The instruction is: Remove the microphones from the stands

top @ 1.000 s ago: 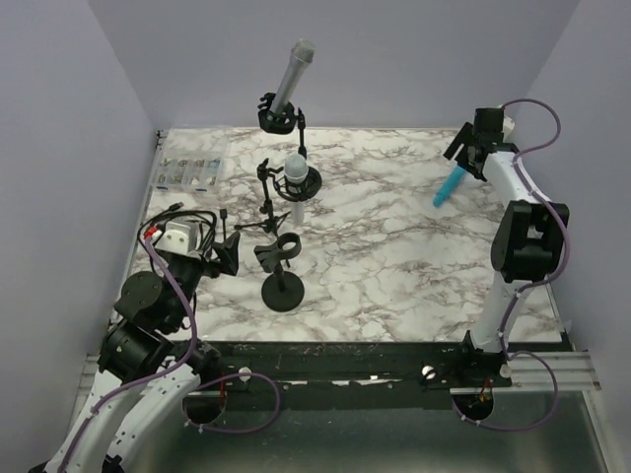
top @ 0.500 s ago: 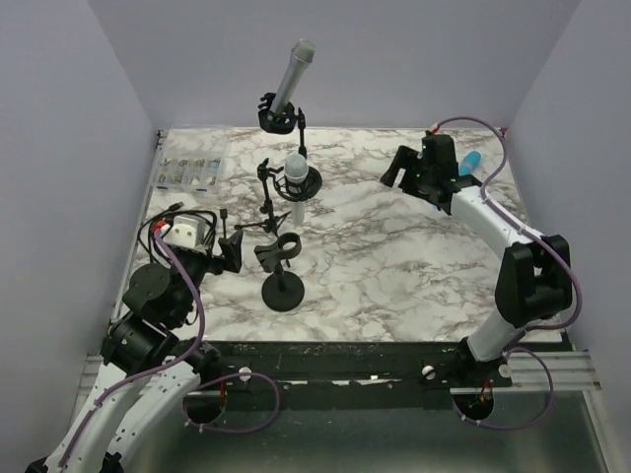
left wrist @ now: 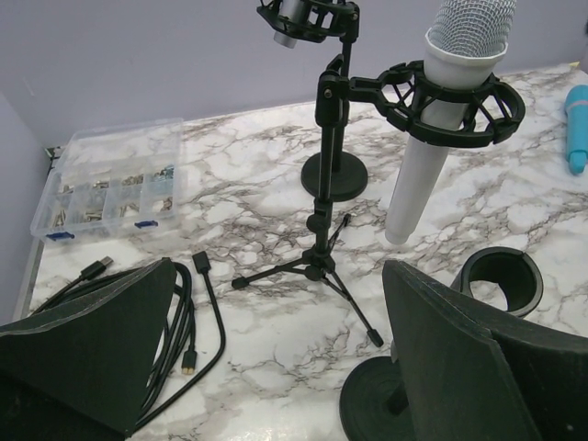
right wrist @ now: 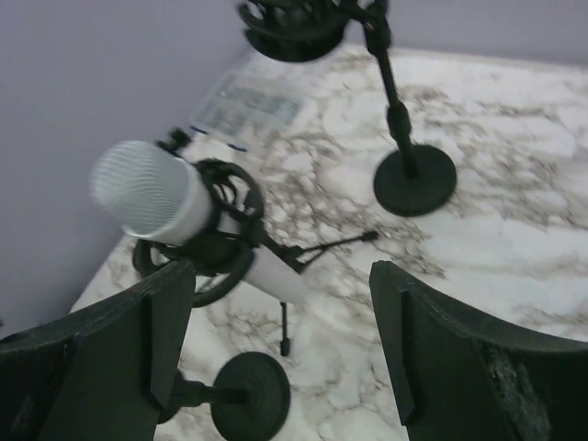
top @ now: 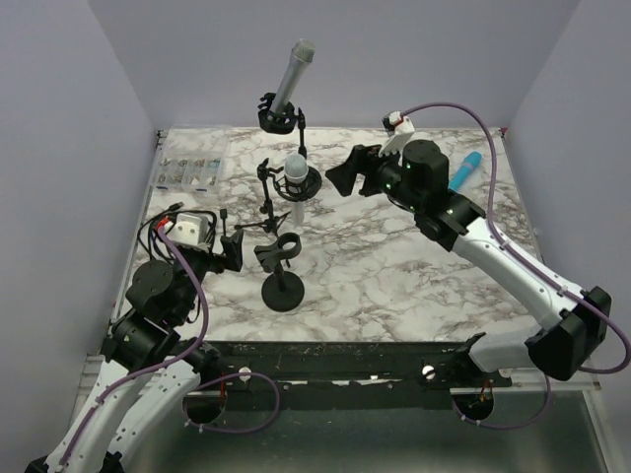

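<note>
A white microphone (top: 296, 177) with a mesh head sits in a black shock mount on a small tripod stand (top: 268, 209) at mid-left; it also shows in the left wrist view (left wrist: 439, 119) and the right wrist view (right wrist: 179, 209). A grey microphone (top: 293, 71) stands in a tall stand behind it. A blue microphone (top: 465, 170) lies on the table at the back right. My right gripper (top: 340, 175) is open and empty, just right of the white microphone, apart from it. My left gripper (top: 229, 251) is open and empty near the left edge.
An empty stand with a round base (top: 282, 293) and ring clip stands in front of the tripod. A clear organiser box (top: 190, 169) sits at the back left. Black cables (left wrist: 184, 317) lie by the left gripper. Walls close in on three sides.
My right arm let go of the blue microphone at the back right and swung left across the table, toward the white microphone. The left arm barely moved.
</note>
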You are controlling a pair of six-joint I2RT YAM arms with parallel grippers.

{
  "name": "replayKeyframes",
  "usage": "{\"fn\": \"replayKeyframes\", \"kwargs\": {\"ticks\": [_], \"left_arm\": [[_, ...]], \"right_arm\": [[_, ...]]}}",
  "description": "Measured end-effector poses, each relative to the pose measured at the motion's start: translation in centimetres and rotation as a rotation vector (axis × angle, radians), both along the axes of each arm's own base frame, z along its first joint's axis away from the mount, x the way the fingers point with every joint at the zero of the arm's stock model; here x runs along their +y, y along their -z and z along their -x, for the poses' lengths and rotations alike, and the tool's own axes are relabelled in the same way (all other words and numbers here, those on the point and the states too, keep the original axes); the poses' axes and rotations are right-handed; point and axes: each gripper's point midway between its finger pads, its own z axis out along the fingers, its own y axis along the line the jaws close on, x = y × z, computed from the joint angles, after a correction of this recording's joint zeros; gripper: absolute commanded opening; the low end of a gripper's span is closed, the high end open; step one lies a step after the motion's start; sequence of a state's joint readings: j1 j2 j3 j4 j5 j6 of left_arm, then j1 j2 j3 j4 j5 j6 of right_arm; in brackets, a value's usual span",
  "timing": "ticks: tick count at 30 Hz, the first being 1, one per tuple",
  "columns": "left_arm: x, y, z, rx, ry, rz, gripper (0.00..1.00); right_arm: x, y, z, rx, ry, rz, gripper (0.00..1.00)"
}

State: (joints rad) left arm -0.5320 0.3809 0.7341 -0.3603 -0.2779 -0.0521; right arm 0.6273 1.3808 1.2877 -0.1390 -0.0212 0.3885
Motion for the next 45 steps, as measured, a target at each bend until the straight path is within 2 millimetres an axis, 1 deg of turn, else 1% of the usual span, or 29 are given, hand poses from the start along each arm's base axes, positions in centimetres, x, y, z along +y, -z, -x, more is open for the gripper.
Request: {"fn": "replayKeyframes", "kwargs": {"ticks": [2, 5, 7, 11, 15, 17, 20, 23, 27, 30, 34, 37, 39, 42, 45], "left_arm": [[0.0, 0.0, 0.0, 0.000, 0.000, 0.000, 0.99], [0.0, 0.0, 0.0, 0.000, 0.000, 0.000, 0.99], [0.0, 0.1, -0.1, 0.004, 0.000, -0.002, 0.99], [-0.1, 0.2, -0.2, 0.009, 0.000, -0.005, 0.99], [-0.1, 0.2, -0.2, 0.009, 0.000, -0.005, 0.99], [-0.1, 0.2, -0.2, 0.009, 0.000, -0.005, 0.99], [-0.1, 0.2, -0.2, 0.009, 0.000, -0.005, 0.99], [-0.1, 0.2, -0.2, 0.009, 0.000, -0.005, 0.98], [-0.1, 0.2, -0.2, 0.009, 0.000, -0.005, 0.99], [-0.1, 0.2, -0.2, 0.010, 0.000, -0.006, 0.99], [-0.1, 0.2, -0.2, 0.010, 0.000, -0.006, 0.99], [-0.1, 0.3, -0.2, 0.011, 0.000, -0.006, 0.99], [-0.1, 0.3, -0.2, 0.012, 0.000, -0.007, 0.99], [-0.2, 0.3, -0.3, 0.014, 0.000, -0.008, 0.99], [-0.2, 0.4, -0.3, 0.015, 0.000, -0.009, 0.99]], "right_arm": [[1.1, -3.1, 1.6, -0.084, -0.046, -0.043, 0.84], [2.8, -6.3, 3.0, -0.157, -0.098, -0.088, 0.84], [4.0, -7.7, 3.5, -0.185, -0.124, -0.103, 0.83], [6.5, -8.6, 3.8, -0.208, -0.167, -0.098, 0.84], [9.0, -8.2, 3.8, -0.217, -0.180, -0.057, 0.84], [10.0, -7.6, 4.0, -0.218, -0.180, -0.021, 0.84], [11.0, -6.5, 3.8, -0.218, -0.162, 0.040, 0.83], [11.4, -6.1, 3.3, -0.233, -0.128, 0.082, 0.81], [11.2, -5.8, 2.5, -0.247, -0.083, 0.122, 0.79], [11.2, -4.7, 1.8, -0.238, -0.056, 0.165, 0.77], [11.5, -2.1, 1.0, -0.209, -0.038, 0.236, 0.70], [11.7, -0.5, 0.7, -0.195, -0.037, 0.282, 0.62], [11.6, -0.5, 0.6, -0.198, -0.029, 0.292, 0.53], [11.5, -1.0, 0.6, -0.204, -0.024, 0.297, 0.40], [11.5, -1.2, 0.8, -0.206, -0.031, 0.312, 0.31]]}}
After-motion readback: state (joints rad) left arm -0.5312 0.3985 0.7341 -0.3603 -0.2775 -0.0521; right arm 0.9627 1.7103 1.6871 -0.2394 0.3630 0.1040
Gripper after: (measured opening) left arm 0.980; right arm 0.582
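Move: The mesh head of the white microphone in the tripod's ring lies about 12 cm to the right hand's left, 1 cm back and roughly level with it. The tripod's pole stands some 8 cm left of that head, the rear holder with the grey microphone about 14 cm beyond and a little higher, and the empty stand some 18 cm nearer and lower. From the left hand the head is about 16 cm ahead and 21 cm right. The open right hand swings about 11 cm left to the white microphone in an arc, first rising some 8 cm while drawing back about 4 cm, then sinking almost as far and easing forward about 3 cm as the wrist rolls its left side down some 20 degrees. Over the last stretch the sideways travel has stopped and the fingers close, one on either side of the microphone's upper end, and pinch it just at the mesh head. ##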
